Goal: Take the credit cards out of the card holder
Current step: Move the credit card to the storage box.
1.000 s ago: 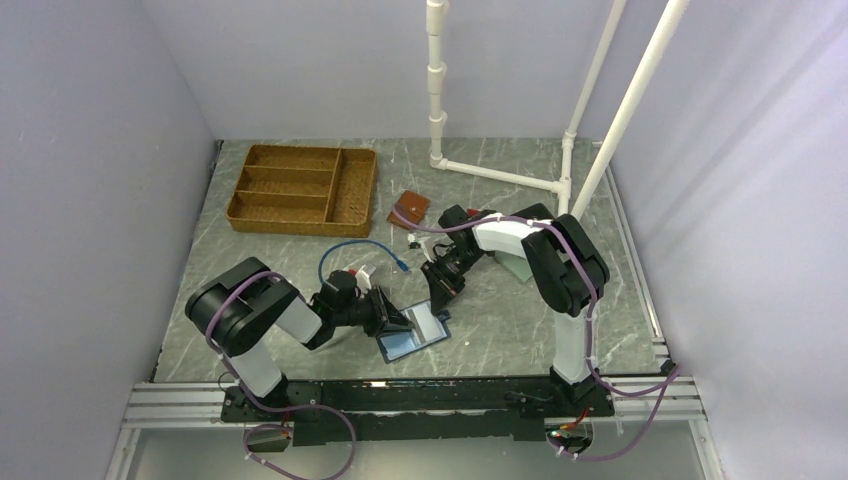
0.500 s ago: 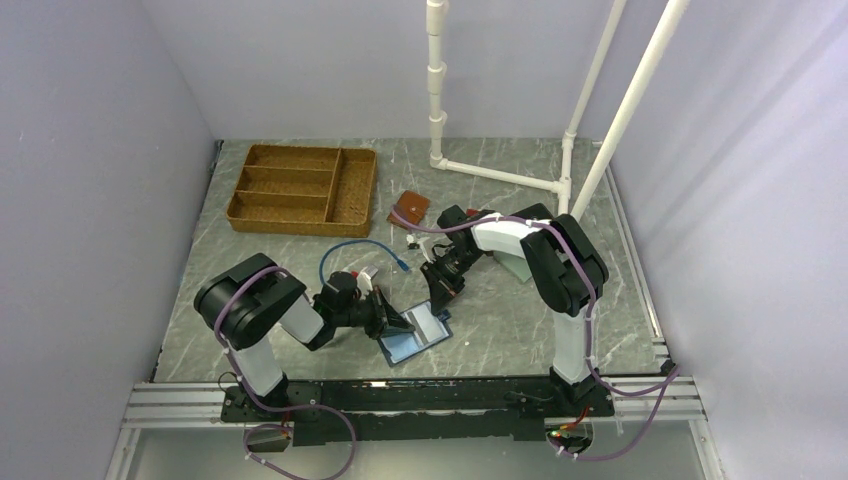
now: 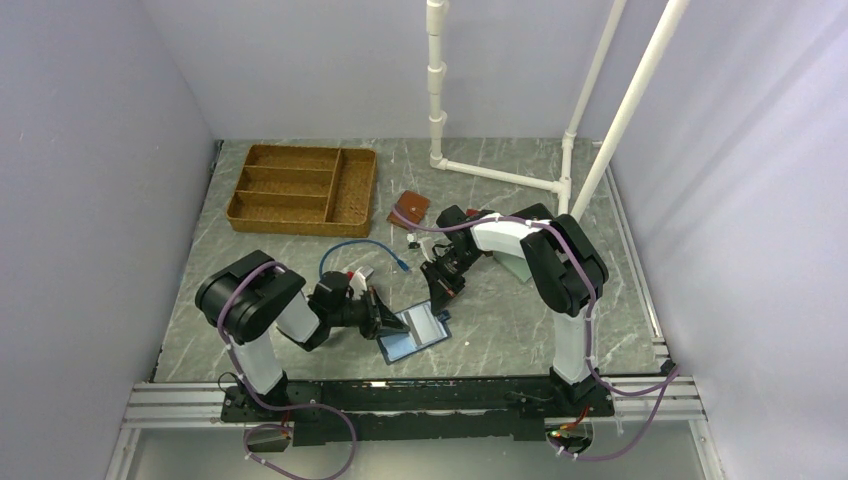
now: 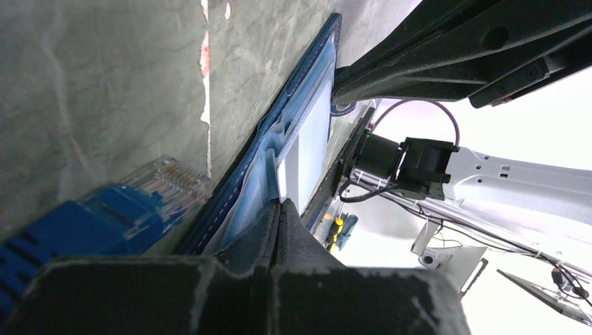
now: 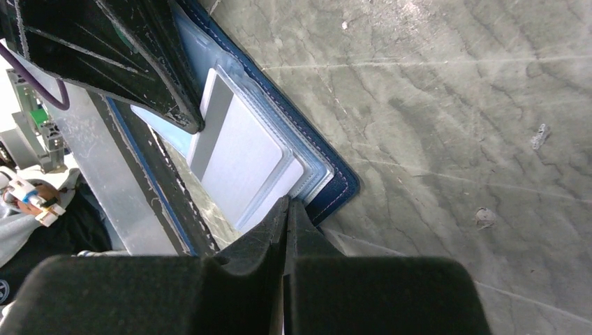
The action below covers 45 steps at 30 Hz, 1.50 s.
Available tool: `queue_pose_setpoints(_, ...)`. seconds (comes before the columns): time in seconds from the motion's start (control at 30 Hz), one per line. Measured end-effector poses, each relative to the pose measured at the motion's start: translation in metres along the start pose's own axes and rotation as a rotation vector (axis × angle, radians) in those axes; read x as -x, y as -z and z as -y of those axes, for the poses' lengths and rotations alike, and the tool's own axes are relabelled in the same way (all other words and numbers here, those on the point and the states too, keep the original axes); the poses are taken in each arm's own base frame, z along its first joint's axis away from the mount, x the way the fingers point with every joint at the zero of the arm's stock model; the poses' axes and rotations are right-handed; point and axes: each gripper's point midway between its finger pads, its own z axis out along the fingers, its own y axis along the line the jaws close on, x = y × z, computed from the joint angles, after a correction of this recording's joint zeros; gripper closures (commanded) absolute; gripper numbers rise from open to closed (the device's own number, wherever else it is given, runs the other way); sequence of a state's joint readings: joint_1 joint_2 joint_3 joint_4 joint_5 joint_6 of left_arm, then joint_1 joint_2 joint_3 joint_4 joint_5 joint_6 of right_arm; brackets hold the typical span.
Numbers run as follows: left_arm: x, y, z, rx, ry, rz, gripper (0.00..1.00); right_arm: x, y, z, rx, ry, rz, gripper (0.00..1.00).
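Observation:
The navy card holder point(image 3: 415, 342) lies open on the table between the arms, its stitched edge point(image 4: 265, 150) and corner point(image 5: 336, 180) plain in the wrist views. Pale credit cards point(image 5: 241, 160) stick out of its glossy blue pockets, and also show as a white strip point(image 4: 313, 139). My right gripper point(image 5: 287, 201) is shut with its tips on the cards' protruding edge, at the holder's far side point(image 3: 441, 297). From the left, my left gripper point(image 3: 388, 318) is shut, its tips point(image 4: 280, 204) pinching the pale blue inner flap. Its dark fingers point(image 5: 139, 63) reach the cards' other end.
A wicker divided tray point(image 3: 303, 188) sits at the back left, a tan-brown wallet point(image 3: 409, 209) behind the right gripper. A blue network cable point(image 3: 360, 250) curls by the left arm, its plug point(image 4: 105, 216) beside the holder. White pipes point(image 3: 500, 175) rise at the back.
Both grippers have closed, the left on the holder's inner flap and the right at the cards' edge. The left arm has shifted slightly; the holder stays in place.

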<state>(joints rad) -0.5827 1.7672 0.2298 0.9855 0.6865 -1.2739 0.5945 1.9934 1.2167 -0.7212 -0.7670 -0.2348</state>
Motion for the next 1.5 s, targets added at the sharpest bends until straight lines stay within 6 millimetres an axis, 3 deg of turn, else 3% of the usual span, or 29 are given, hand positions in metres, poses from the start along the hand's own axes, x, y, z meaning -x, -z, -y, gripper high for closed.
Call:
queue_pose_setpoints(0.77, -0.006, 0.016, -0.008, 0.101, -0.025, 0.001, 1.00, 0.001, -0.005, -0.005, 0.004, 0.010, -0.006, 0.99)
queue_pose_setpoints(1.1, -0.006, 0.015, -0.008, 0.092, -0.041, -0.005, 1.00, 0.001, -0.002, -0.012, 0.052, 0.061, 0.004, 0.70)
queue_pose_setpoints(1.5, -0.007, 0.015, -0.007, 0.075, -0.085, -0.018, 1.00, 0.006, 0.014, -0.030, 0.142, 0.140, 0.055, 0.58)
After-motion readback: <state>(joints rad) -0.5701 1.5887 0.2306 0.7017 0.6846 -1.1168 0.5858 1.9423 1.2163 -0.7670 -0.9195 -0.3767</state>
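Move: Pinched in the left fingertips is the striped edge of the credit card, its middle about 4 cm to their right and 1 cm ahead. From the left hand the storage box's middle is some 29 cm ahead and 22 cm left, the cable plug about 5 cm ahead and 4 cm left, and the brown holder roughly 25 cm ahead and 1 cm right. From the right hand, the card is about 3 cm back and 3 cm left. Keeping its pinch on the card's edge, the left hand draws it roughly 1.5 cm left and 1 cm back, rolling slightly, then stays there. The right fingertips, still on the far right corner of the blue holder's sleeves, go along about half a centimetre, then open to almost half and come free, rising about 3 cm with a tilt of some 10 degrees. ##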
